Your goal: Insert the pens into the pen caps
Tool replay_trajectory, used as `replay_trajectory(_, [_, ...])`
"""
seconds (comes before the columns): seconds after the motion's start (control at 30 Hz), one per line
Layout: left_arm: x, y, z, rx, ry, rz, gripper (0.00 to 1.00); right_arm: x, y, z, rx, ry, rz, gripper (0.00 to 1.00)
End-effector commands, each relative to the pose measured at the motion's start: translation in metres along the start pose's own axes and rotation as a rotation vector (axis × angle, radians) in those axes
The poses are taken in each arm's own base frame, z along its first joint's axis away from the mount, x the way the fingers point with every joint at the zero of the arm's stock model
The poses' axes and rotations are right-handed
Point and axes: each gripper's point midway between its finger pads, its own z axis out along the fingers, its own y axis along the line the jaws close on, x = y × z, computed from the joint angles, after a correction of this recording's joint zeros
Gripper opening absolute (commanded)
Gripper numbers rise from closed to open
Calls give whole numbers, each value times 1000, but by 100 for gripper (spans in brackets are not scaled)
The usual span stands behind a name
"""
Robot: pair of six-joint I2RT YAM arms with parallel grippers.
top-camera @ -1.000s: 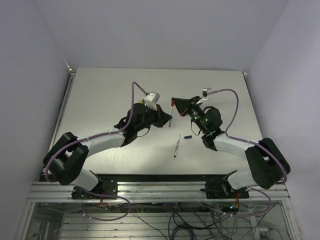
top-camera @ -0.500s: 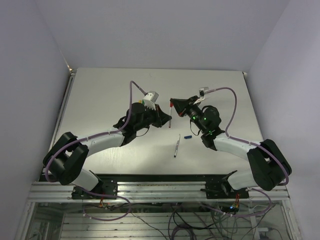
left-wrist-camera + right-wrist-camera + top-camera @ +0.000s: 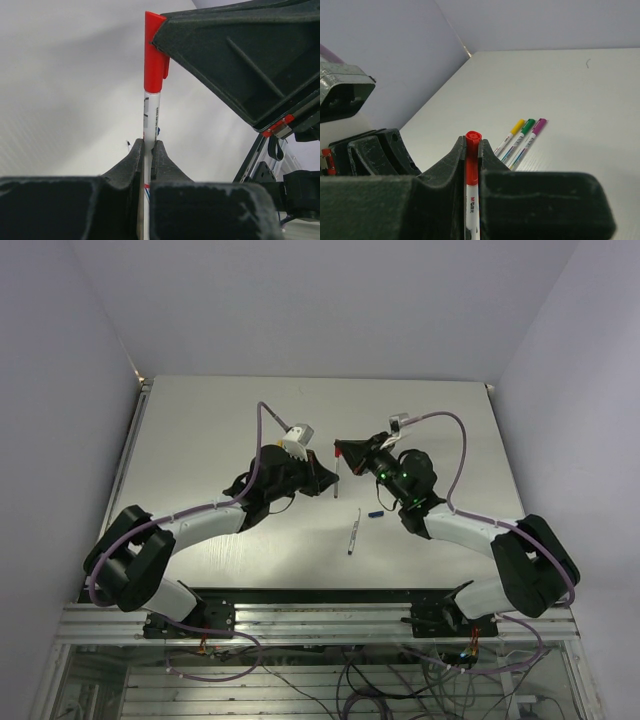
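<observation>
My left gripper (image 3: 147,145) is shut on the white barrel of the red pen (image 3: 151,115), which stands upright. A red pen cap (image 3: 155,55) sits over the barrel's top end. My right gripper (image 3: 472,142) is shut on that red cap (image 3: 472,155), with the barrel (image 3: 471,210) running down between its fingers. From above, the two grippers (image 3: 330,480) (image 3: 343,453) meet over the table's middle. An uncapped pen (image 3: 354,531) lies on the table beside a loose blue cap (image 3: 376,513).
Three capped pens, yellow (image 3: 512,134), green (image 3: 522,131) and purple (image 3: 534,130), lie side by side on the white table (image 3: 200,430). Purple walls close in the table on three sides.
The right gripper has shifted left and down toward the left gripper, so the two now stand closer together. The red cap sits lower over the pen.
</observation>
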Motion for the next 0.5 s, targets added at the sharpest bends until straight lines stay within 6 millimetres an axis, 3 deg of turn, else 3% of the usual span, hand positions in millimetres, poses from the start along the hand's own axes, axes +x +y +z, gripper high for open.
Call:
replay_trajectory(0.0, [-117, -31, -19, 70, -389, 66, 7, 91, 1, -26, -26, 330, 43, 0])
replay_trajectory(0.17, [-109, -27, -14, 70, -360, 53, 7, 82, -5, -18, 18, 296, 36, 0])
replay_trajectory(0.3, [-92, -13, -7, 31, -304, 44, 7, 60, -8, -3, 55, 233, -1, 0])
replay_trajectory(0.33, [-87, -9, -5, 20, -293, 41, 7, 52, -7, 3, 59, 209, -13, 4])
replay_trajectory(0.47, [-65, 9, 3, -22, -239, 28, 7, 6, 1, 24, 56, 84, -65, 40])
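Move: The red cap sits between the right fingers, already on the pen, some 5 cm above and about 3 cm farther out than the left hand, whose fingers hold the pen's body. From the right hand, that pen body is about 3 cm back and 5 cm lower; the loose pen lies about 6 cm back, 5 cm right, and the blue cap 2 cm back, 11 cm right, both roughly 22 cm below. The finished pens lie some 19 cm ahead of the left hand, 12 cm left, 17 cm down. The red-capped pen is carried upright by both hands together, slowly and then faster, about 1.5 cm forward and 1 cm left, rising slightly. Only at the end do the right fingers spread about a quarter of their range and let go of the cap, while the left fingers keep their pinch on the pen. ##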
